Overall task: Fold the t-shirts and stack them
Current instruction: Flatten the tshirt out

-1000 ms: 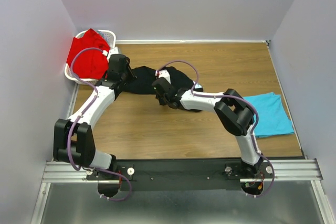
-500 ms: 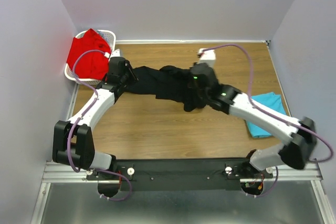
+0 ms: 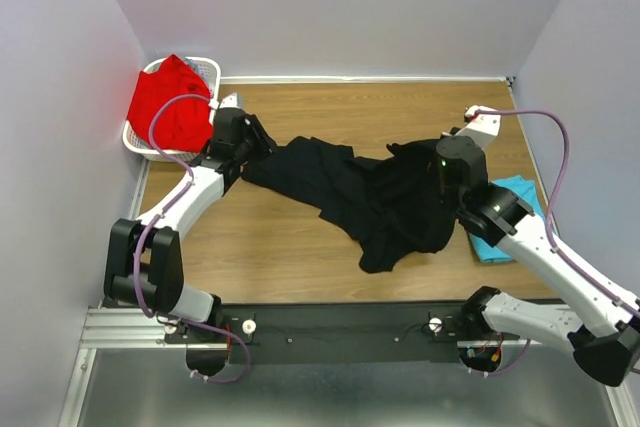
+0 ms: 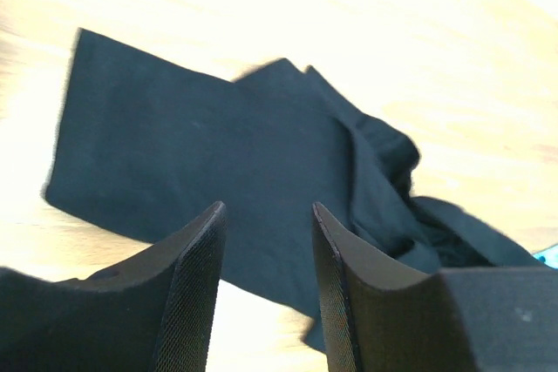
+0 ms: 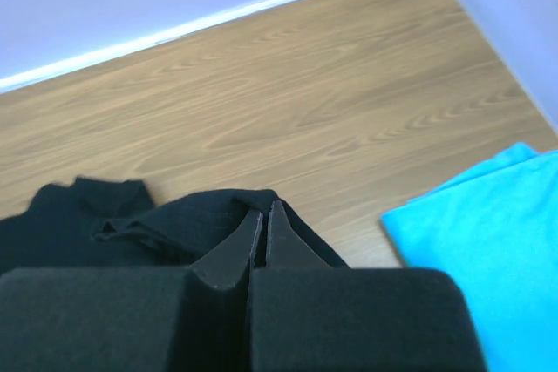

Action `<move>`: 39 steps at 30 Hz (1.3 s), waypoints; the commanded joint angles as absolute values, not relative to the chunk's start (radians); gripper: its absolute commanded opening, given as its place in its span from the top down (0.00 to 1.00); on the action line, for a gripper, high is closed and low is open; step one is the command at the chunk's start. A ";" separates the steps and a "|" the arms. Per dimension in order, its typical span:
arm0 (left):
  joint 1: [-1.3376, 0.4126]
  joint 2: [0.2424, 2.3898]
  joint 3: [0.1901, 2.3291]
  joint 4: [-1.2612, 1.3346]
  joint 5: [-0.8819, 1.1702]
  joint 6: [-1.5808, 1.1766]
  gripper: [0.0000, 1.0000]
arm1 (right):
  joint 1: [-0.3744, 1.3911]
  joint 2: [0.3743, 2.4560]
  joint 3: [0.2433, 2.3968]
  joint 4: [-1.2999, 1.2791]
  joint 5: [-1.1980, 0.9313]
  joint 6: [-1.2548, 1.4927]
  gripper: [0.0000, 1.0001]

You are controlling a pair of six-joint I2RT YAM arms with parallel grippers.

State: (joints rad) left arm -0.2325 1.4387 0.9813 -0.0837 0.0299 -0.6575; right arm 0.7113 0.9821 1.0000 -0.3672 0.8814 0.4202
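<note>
The black t-shirt [image 3: 340, 187] lies stretched and rumpled across the middle of the table. My right gripper [image 5: 264, 208] is shut on a bunched fold of the black t-shirt [image 5: 166, 219] and holds it raised beside the turquoise t-shirt [image 3: 518, 195]. At the shirt's left end my left gripper [image 3: 262, 140] hovers, its jaws [image 4: 266, 206] open with nothing between them, above a flat part of the black cloth [image 4: 200, 145]. The red t-shirt [image 3: 163, 104] lies heaped in the basket.
The white lattice basket [image 3: 207, 67] stands at the table's back left corner against the wall. The turquoise t-shirt [image 5: 493, 241] lies flat near the right edge, close to the right wall. Bare wood [image 3: 260, 237] shows in front of the black shirt.
My right arm has swung to the right with the black t-shirt, pulling it out across the table. The left gripper has stayed at the shirt's left end with its jaws wider.
</note>
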 commanded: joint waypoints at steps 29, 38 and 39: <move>-0.445 2.048 1.689 -0.333 -0.248 -0.634 0.50 | 0.278 1.204 1.154 -0.365 0.181 0.515 1.00; -0.476 2.190 1.735 -0.348 -0.224 -0.627 0.50 | 0.278 1.173 1.149 -0.367 0.153 0.511 1.00; -0.477 2.209 1.747 -0.373 -0.232 -0.626 0.50 | 0.278 1.173 1.152 -0.367 0.158 0.508 1.00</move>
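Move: My right hand holds a pinched edge of the black t-shirt roughly 26 cm above the table, and the clear table it is swung towards is about 12 cm ahead, 4 cm right. The blue t-shirt lies some 19 cm right, 2 cm ahead; the black shirt's near tip is about 11 cm left, 10 cm back. For my half-open left hand, the shirt's far edge is about 10 cm ahead, 13 cm right, 14 cm below. Still pinching the black t-shirt, I swing my right hand forward and down about 12 cm each way, tipping the fingers down, then lift it almost back to its old height and draw it back a few centimetres. Meanwhile my left hand dips slightly, sweeps forward and right over the shirt, then sinks towards its far edge, fingers staying half open. ##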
